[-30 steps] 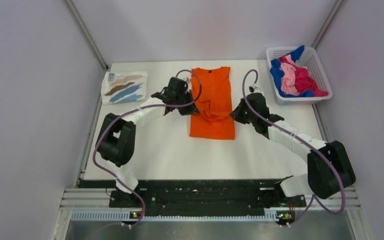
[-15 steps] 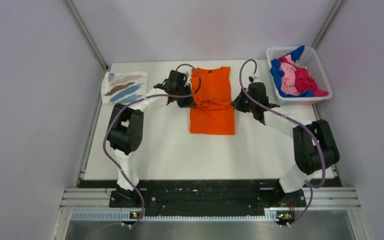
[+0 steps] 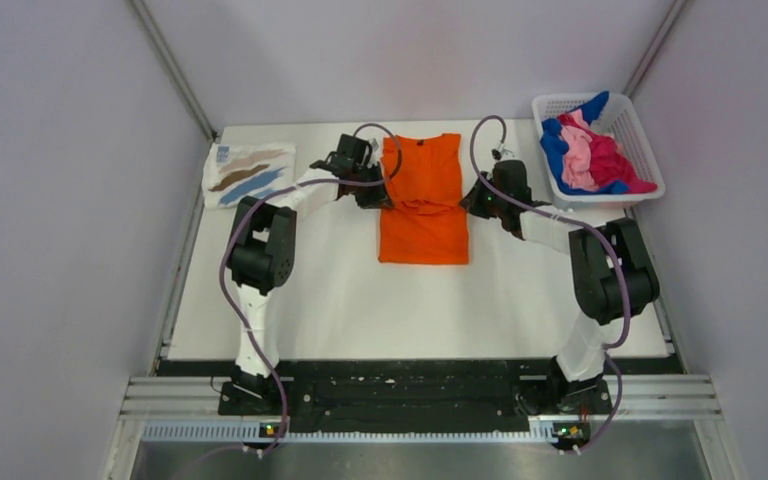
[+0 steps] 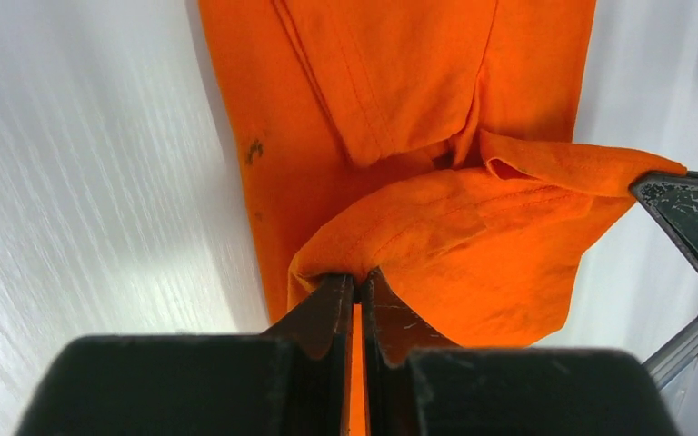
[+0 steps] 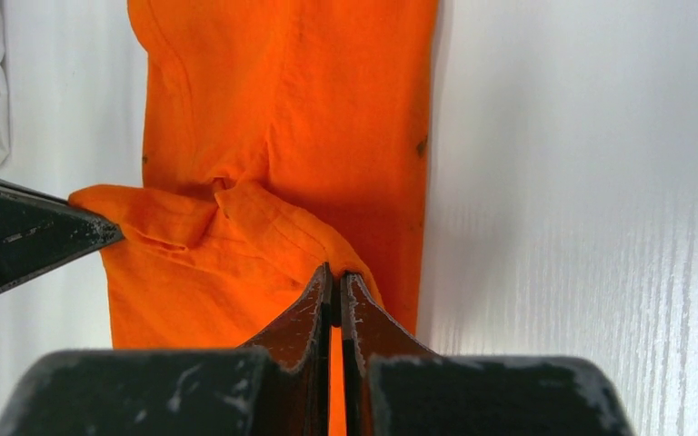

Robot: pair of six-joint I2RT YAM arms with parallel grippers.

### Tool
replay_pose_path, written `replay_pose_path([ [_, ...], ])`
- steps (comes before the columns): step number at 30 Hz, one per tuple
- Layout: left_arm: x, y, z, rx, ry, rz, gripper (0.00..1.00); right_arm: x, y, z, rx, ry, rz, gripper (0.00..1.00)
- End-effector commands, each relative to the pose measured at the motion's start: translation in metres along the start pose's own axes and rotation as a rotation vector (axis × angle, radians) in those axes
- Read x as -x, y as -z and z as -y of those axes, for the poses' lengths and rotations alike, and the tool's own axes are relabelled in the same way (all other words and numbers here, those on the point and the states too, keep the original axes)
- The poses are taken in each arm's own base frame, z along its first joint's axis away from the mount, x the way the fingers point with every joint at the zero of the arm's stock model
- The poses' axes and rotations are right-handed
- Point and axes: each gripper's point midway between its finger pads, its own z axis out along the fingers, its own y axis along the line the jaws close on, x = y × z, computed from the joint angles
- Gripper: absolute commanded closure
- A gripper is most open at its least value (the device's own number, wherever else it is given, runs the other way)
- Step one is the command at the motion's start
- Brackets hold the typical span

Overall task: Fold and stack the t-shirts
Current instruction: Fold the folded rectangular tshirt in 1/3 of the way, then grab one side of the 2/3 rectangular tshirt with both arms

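The orange t-shirt [image 3: 423,200] lies lengthwise in the middle of the table, collar at the far end, its near hem lifted and folded partway over itself. My left gripper [image 3: 378,196] is shut on the hem's left corner [image 4: 356,272]. My right gripper [image 3: 472,203] is shut on the hem's right corner [image 5: 336,268]. The lifted fold sags between them over the shirt's body [image 4: 400,82]. A folded white t-shirt with brown and blue streaks [image 3: 249,174] lies at the far left. Blue, pink and magenta t-shirts [image 3: 588,152] are piled in the basket.
The white lattice basket [image 3: 643,150] stands at the far right corner of the table. The white table [image 3: 360,300] runs to a black rail at the near edge. Grey walls close in on both sides.
Both grippers have carried the orange shirt's near hem away from the arm bases toward the collar. The visible shirt is shorter. Both arms have stretched further out.
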Motion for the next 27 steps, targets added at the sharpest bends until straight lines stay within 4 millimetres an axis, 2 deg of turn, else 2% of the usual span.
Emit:
replay_pose_path([
  [1,0.028,-0.001,0.012,-0.069,-0.047,0.039,0.88,0.037,-0.007,-0.009,0.040,0.029,0.088,1.00],
  [2,0.031,-0.002,0.014,-0.084,-0.053,0.038,0.84,0.037,-0.009,-0.008,0.038,0.027,0.087,1.00],
  [6,0.037,-0.005,0.019,-0.110,-0.093,0.031,0.57,0.044,-0.016,-0.004,0.026,0.020,0.085,0.88],
  [10,0.049,0.001,0.018,-0.096,-0.098,0.045,0.35,0.057,-0.015,-0.009,0.021,0.018,0.102,0.39],
  [11,0.051,0.005,0.019,-0.095,-0.101,0.054,0.23,0.060,-0.013,-0.009,0.013,0.015,0.109,0.22],
  [12,0.054,0.010,0.022,-0.096,-0.106,0.065,0.10,0.062,-0.011,-0.009,0.004,0.014,0.116,0.12],
  [13,0.056,0.015,0.025,-0.098,-0.113,0.078,0.04,0.064,-0.009,-0.008,-0.001,0.012,0.117,0.05],
  [14,0.057,0.020,0.027,-0.101,-0.117,0.088,0.03,0.063,-0.006,-0.009,-0.002,0.012,0.114,0.02],
  [17,0.052,0.037,0.030,-0.105,-0.119,0.107,0.01,0.054,0.004,-0.008,-0.002,0.008,0.096,0.01],
  [21,0.023,0.053,0.021,-0.088,-0.076,0.096,0.01,0.036,0.025,-0.006,0.010,-0.010,0.072,0.01],
  [24,-0.002,0.067,0.020,-0.112,-0.043,0.091,0.01,0.015,0.042,-0.004,0.019,-0.037,0.045,0.01],
  [26,-0.022,0.071,0.014,-0.111,-0.015,0.075,0.01,-0.003,0.055,0.000,0.020,-0.067,0.024,0.01],
  [27,-0.032,0.072,0.010,-0.107,-0.001,0.068,0.01,-0.006,0.061,-0.001,0.026,-0.076,0.026,0.01],
])
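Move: Both hands hold the shirt's folded-over end a few centimetres above the table. Its landing line across the shirt is about 4 cm ahead of each hand, 1 cm inward and 2 cm down. From the left hand, the collar end is some 19 cm ahead and 7 cm right, the near fold about 14 cm back and 7 cm right. From the right hand, they lie 19 cm ahead and 14 cm back, both 9 cm left. Both hands ease forward together about 3 cm over the shirt towards its collar end, laying down the held edge as the fingers spread wide, the left's parting first and the right's a moment later, while the hands lift about 1 cm. Then both, wide open and free of the edge, draw back towards the near fold, the left by about 8 cm while rising a little and swinging outward to the left, the right by about 6 cm and nearly level. ##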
